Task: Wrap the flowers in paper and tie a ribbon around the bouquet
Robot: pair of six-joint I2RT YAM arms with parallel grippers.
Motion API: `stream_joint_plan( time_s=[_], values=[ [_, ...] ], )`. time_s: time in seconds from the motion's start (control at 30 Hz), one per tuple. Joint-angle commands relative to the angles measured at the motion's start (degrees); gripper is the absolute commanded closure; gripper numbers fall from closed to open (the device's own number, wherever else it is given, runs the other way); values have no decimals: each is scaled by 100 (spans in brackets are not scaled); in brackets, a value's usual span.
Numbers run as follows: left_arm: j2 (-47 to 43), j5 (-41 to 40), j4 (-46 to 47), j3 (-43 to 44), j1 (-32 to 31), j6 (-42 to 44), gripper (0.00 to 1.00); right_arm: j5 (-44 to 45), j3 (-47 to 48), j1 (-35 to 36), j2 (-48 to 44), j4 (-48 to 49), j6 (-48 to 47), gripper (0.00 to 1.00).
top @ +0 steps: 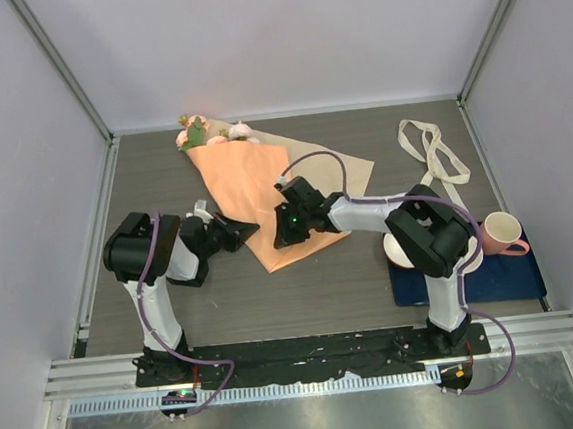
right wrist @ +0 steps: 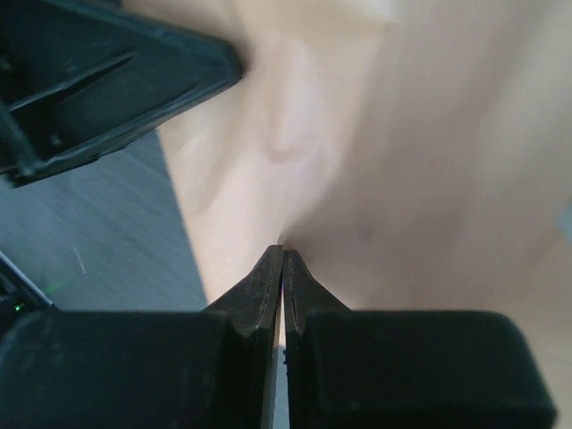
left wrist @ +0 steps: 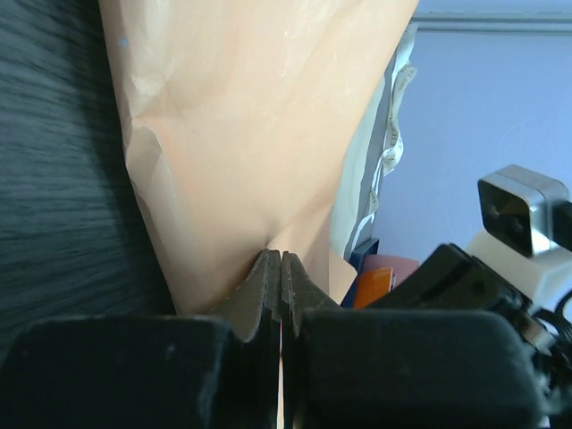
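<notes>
The paper (top: 245,193) lies folded into an orange cone over the flowers (top: 204,133), whose pink blooms and green leaves stick out at its far wide end; a tan flap spreads to the right. My left gripper (top: 252,230) is shut on the paper's lower left edge, and the sheet (left wrist: 241,134) puckers at its tips (left wrist: 281,253). From the right, my right gripper (top: 284,237) is shut on the paper near the narrow end, with the sheet (right wrist: 402,161) creased at its tips (right wrist: 283,250). The cream ribbon (top: 437,151) lies loose at the back right, apart from the cone.
At the right a dark blue mat (top: 493,277) holds a pink mug (top: 504,234) and a white bowl (top: 398,250). Both grippers sit close together near the cone's narrow tip. Pale walls enclose the table on three sides.
</notes>
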Motion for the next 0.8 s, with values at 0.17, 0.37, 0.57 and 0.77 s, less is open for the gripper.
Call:
stream_joint_plan(
  time_s=[0.17, 0.37, 0.57, 0.77],
  values=[
    [274, -228, 176, -233, 8, 239, 100, -231, 218, 522, 75, 599, 258, 89],
    [11, -237, -306, -137, 25, 432, 100, -362, -361, 540, 199, 1047, 469, 97],
    [-577, 44, -202, -22, 254, -68, 83, -345, -618, 540, 339, 1127, 574, 100],
    [-1298, 10, -1201, -14, 623, 325, 88, -309, -513, 540, 330, 1048, 513, 100]
  ],
)
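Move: The left edge of the folded paper, just above its near corner, lies about 3 cm back and 5 cm to the left of the right hand, roughly 1 cm below it. From that same hand the near corner is some 6 cm back and 3 cm left, and the nearest pink bloom about 25 cm ahead and 6 cm left. From the left hand, resting on the paper, that stretch of edge is about 7 cm back, straight behind it and 1 cm lower. Leftward and back, about 6 cm in all, the right hand skims over the paper in a low hop of a centimetre or so, then sets its nearly shut fingertips down at the folded edge near the corner and stays there, rolling some 10 degrees. The left hand keeps its closed tips on the paper, then rises off it about 3 cm, moving as far left as well, its fingers parting slightly. ##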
